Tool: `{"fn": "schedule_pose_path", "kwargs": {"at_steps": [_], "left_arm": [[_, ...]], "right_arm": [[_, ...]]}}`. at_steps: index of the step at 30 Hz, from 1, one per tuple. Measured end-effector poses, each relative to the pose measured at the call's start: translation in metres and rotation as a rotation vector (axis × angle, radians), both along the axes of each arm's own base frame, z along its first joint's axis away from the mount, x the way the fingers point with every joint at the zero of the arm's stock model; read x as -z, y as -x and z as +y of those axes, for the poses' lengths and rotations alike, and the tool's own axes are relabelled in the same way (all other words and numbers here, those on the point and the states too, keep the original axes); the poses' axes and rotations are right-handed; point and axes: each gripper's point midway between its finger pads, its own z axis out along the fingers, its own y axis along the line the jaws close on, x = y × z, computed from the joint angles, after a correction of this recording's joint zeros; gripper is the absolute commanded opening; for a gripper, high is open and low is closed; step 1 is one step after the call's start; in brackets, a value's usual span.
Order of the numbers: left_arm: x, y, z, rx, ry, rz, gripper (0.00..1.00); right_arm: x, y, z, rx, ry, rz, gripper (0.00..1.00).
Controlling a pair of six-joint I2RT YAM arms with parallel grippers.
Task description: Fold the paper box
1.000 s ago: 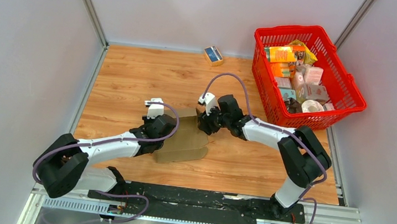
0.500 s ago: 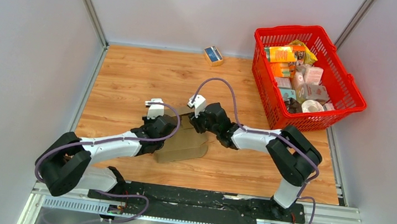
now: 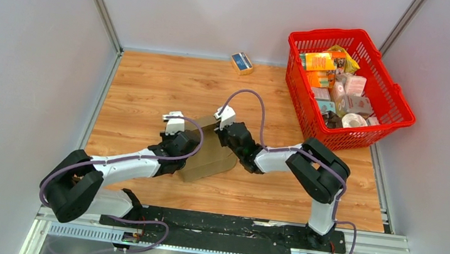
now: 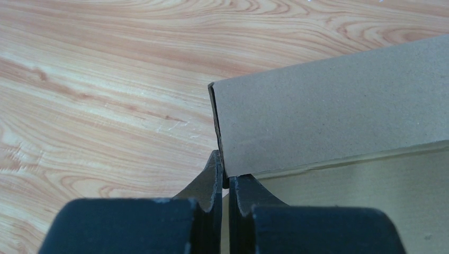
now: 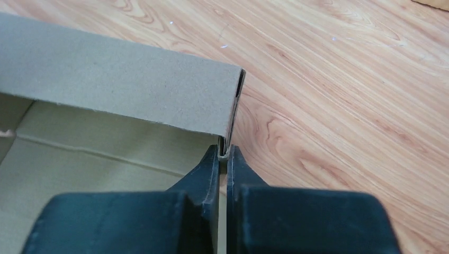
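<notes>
The paper box (image 3: pixel 210 154) is plain brown cardboard, lying mid-table between both arms with one side wall folded upright. My left gripper (image 3: pixel 190 143) pinches the left end of that wall; in the left wrist view its jaws (image 4: pixel 225 177) are shut on the wall's edge (image 4: pixel 339 111). My right gripper (image 3: pixel 224 136) has come in from the right. Its jaws (image 5: pixel 224 154) are shut on the other end of the paper box wall (image 5: pixel 116 84), with the box floor (image 5: pixel 95 169) below left.
A red basket (image 3: pixel 401 111) full of printed packages stands at the back right. A small blue-and-tan box (image 3: pixel 242 62) lies at the table's far edge. Grey walls enclose the wooden table (image 3: pixel 151 81) on three sides.
My right arm swung left toward the box and its gripper closed on the wall's right end. The left gripper kept its hold and barely moved.
</notes>
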Motion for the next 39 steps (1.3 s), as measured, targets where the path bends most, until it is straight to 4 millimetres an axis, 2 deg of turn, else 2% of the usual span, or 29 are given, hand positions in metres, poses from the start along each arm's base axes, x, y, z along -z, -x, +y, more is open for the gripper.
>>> {"fn": "schedule_pose_path", "kwargs": {"at_steps": [4,9,16,19,20,22,23,25,26,27,29,30,33,35,37,39], "left_arm": [[0.001,0.002,0.002,-0.028,0.017,-0.005,0.0],[0.002,0.007,0.013,-0.093,0.009,-0.004,0.0],[0.003,0.009,0.014,-0.141,0.062,-0.021,0.0],[0.003,0.008,0.013,-0.156,0.094,-0.028,0.0],[0.003,0.008,0.013,-0.159,0.098,-0.029,0.0],[0.003,0.009,0.012,-0.158,0.102,-0.03,0.0],[0.003,0.009,0.011,-0.156,0.103,-0.03,0.0],[0.003,0.01,0.011,-0.154,0.102,-0.029,0.0],[0.003,0.01,0.011,-0.154,0.102,-0.028,0.0],[0.002,0.011,0.012,-0.154,0.102,-0.026,0.0],[0.002,0.012,0.013,-0.153,0.1,-0.02,0.0],[0.003,0.013,0.014,-0.154,0.098,-0.017,0.0],[0.002,0.015,0.015,-0.161,0.096,-0.01,0.0],[0.002,0.017,0.015,-0.164,0.096,0.002,0.0],[0.002,0.018,0.015,-0.168,0.102,0.013,0.0],[0.001,0.019,0.015,-0.173,0.107,0.018,0.0]], "right_arm": [[0.001,-0.002,0.003,0.102,-0.037,-0.03,0.0],[0.007,0.017,0.012,0.24,-0.028,-0.099,0.0],[-0.002,0.013,0.012,0.455,-0.029,-0.14,0.0],[-0.003,0.015,0.012,0.49,-0.046,-0.131,0.05],[-0.002,0.015,0.012,0.488,-0.051,-0.128,0.14],[0.001,0.017,0.01,0.472,-0.047,-0.12,0.23],[0.004,0.017,0.005,0.462,-0.037,-0.112,0.41],[0.008,0.02,0.003,0.417,-0.021,-0.083,0.57],[0.009,0.02,-0.001,0.403,-0.016,-0.067,0.8],[0.009,0.022,-0.005,0.38,-0.005,-0.045,0.89],[0.004,0.033,-0.021,0.356,0.014,0.013,1.0],[-0.005,0.042,-0.034,0.345,0.026,0.057,1.0],[-0.035,0.052,-0.047,0.318,-0.037,0.167,1.0],[-0.046,0.058,-0.055,0.27,-0.097,0.278,1.0],[-0.04,0.063,-0.061,0.222,-0.138,0.394,0.95],[-0.017,0.067,-0.07,0.206,-0.131,0.518,0.87]]}}
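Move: The right hand has the box's far right corner between its shut fingertips, and the left hand has the far left corner, about 14 cm to the left of the right hand and 5 cm nearer the bases. From the right hand the middle of the box floor lies some 9 cm back, 4 cm left and 4 cm lower. The right side flap is roughly 8 cm back, 5 cm right and 4 cm lower. Swivelling clockwise nearly 30 degrees with its fingers still shut on the far right corner, the right hand eases a little back and left. It then opens wide, lets go and sweeps back and right about 10 cm towards the side flap, rising then dropping partway as it tips down. The left hand keeps its pinch, shifting some 2 cm back and slightly left while turning about 10 degrees counter-clockwise. ##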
